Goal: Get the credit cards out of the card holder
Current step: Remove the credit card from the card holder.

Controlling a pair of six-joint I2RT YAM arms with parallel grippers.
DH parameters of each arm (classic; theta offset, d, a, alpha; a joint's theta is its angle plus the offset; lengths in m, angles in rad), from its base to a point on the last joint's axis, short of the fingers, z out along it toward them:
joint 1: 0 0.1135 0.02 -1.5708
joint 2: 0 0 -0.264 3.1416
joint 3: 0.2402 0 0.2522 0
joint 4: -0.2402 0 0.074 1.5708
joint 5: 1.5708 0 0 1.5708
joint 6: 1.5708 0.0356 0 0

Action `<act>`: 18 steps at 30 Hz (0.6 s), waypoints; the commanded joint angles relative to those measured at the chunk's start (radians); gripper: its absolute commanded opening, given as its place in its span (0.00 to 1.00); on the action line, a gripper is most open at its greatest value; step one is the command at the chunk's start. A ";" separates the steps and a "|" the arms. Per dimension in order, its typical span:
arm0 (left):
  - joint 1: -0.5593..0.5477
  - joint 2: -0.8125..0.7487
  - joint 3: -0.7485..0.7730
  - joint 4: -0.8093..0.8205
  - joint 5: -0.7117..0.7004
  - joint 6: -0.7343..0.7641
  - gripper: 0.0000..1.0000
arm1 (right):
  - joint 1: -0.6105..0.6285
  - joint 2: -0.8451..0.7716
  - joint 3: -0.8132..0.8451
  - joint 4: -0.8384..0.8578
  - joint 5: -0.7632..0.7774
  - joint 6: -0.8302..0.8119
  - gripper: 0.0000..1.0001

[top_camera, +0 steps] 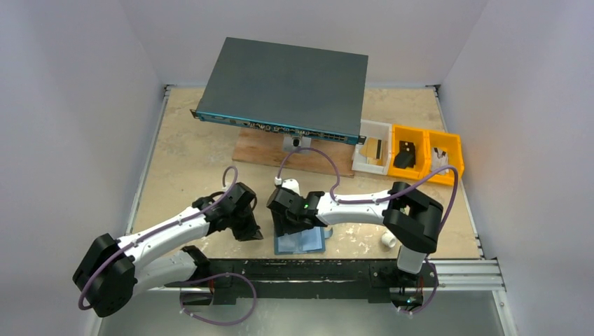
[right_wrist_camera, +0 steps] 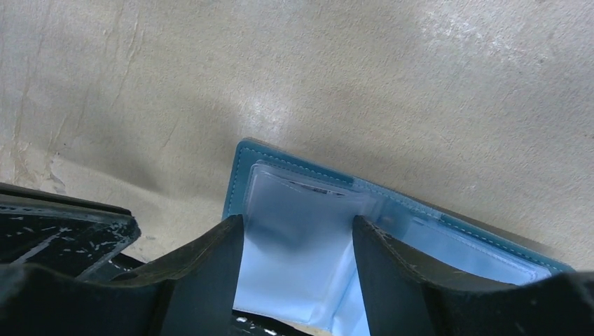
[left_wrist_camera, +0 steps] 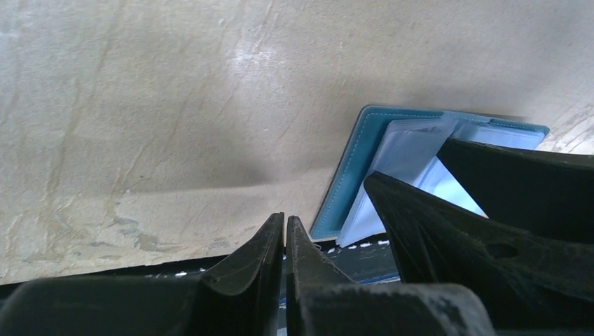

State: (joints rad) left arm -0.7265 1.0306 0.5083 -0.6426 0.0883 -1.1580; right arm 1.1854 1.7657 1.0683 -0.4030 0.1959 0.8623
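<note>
The steel-blue card holder (top_camera: 302, 242) lies unfolded on the table by the front edge, its pale clear sleeves (right_wrist_camera: 301, 210) facing up. My right gripper (top_camera: 289, 218) hangs just over it, open, one finger (right_wrist_camera: 210, 266) on each side of a sleeve leaf. My left gripper (top_camera: 249, 231) is shut and empty just above bare table just left of the holder's stitched edge (left_wrist_camera: 354, 171). In the left wrist view the right gripper's fingers (left_wrist_camera: 483, 231) cover part of the sleeves. I cannot pick out the credit cards among the pale sleeves.
A large dark grey box (top_camera: 287, 84) sits at the back on a wooden board (top_camera: 294, 155). A white bin (top_camera: 373, 145) and two orange bins (top_camera: 420, 150) stand at the back right. A small white piece (top_camera: 387, 241) lies by the right arm. A black rail (top_camera: 315, 269) lines the front edge.
</note>
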 commanded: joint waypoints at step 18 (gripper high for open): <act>-0.049 0.181 0.058 0.167 0.095 0.040 0.03 | -0.008 -0.061 -0.106 0.142 -0.063 0.013 0.04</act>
State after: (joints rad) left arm -0.7689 1.2102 0.5209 -0.4938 0.1795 -1.1324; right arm 1.1801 1.7412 0.9955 -0.2882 0.1711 0.8558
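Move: The clear sleeve on the card holder's left page is directly beneath the half-open right gripper, about 1 cm back and 1 cm below its fingertips. The holder's middle is some 5 cm to the right and 1 cm back; the strap pokes out level with the hand, about 15 cm to its right. From the shut left gripper, the holder's left edge is roughly 5 cm right, level with it and 2 cm below, and the sleeve's middle about 8 cm right, 1 cm back. Keep the right gripper where it is over the left page and close it from half open to nearly shut, pinching the loose clear sleeve between the fingertips. Meanwhile bring the left gripper, still shut, about 3 cm right and 1.5 cm down onto the card holder's left edge, turning it roughly 5 degrees clockwise. ##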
